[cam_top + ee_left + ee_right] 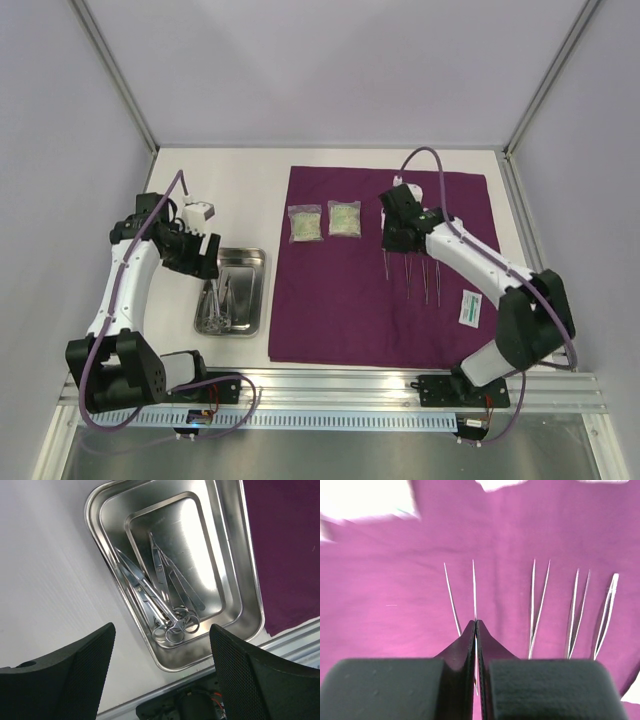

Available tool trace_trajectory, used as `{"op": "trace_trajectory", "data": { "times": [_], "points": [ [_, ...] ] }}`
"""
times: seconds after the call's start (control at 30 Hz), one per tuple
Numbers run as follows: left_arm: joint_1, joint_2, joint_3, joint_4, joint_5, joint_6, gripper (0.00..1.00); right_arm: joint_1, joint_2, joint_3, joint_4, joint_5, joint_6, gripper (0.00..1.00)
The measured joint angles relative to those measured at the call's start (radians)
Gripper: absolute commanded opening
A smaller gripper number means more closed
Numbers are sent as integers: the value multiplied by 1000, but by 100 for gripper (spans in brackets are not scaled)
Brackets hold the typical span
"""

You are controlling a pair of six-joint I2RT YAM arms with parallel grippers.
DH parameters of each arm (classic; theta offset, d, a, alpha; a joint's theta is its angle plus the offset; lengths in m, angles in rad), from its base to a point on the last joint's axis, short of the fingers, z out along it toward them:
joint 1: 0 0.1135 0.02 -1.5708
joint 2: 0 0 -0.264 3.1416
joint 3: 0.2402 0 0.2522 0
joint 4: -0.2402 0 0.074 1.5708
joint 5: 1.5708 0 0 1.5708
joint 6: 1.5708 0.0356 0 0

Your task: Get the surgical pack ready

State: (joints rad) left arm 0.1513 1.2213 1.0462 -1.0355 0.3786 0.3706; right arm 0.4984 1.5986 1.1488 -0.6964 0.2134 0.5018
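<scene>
The deep-purple sheet lies flat on the table. Several tweezers lie side by side on its right half. My right gripper is shut on the leftmost tweezers, lifted off the sheet. One thin prong runs into the slit between its fingers; the other passes behind the left finger. Left of the sheet stands the steel tray with scissors lying in it. My left gripper hovers open above the tray, holding nothing.
Two clear packets of gauze lie on the sheet's far part. A small white and green packet lies near its right edge. The aluminium rail runs along the near table edge.
</scene>
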Motion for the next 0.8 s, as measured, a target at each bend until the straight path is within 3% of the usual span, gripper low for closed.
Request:
{"op": "trace_trajectory", "data": {
  "times": [0.17, 0.33, 0.57, 0.8],
  "points": [
    [0, 2, 0, 10, -27, -34, 84, 100, -160, 17, 25, 59, 113, 1],
    [0, -28, -5, 22, -42, -60, 84, 264, -127, 85, 75, 92, 224, 1],
    [0, -97, -11, 40, -83, -93, 85, 482, 127, 360, 138, 126, 328, 0],
    [0, -143, -33, 72, -140, -112, 85, 603, 480, 681, 139, 101, 426, 0]
  ]
}}
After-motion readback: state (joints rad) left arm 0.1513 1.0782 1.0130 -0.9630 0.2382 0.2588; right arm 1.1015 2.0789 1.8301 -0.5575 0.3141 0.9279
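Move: The right hand already holds the tweezers about 7 cm above the cloth. The metal tray lies some 37 cm to its left and 8 cm back. Near its way, the right green packet is about 11 cm left and 9 cm ahead, the left one 20 cm left and 8 ahead; the next tweezers lie 5 cm right and 4 back. From the left hand, the tray is about 4 cm right, 2 back and 12 below. Right hand swings the still-pinched tweezers some 34 cm left over the tray, rising then dipping; left hand edges clear. ##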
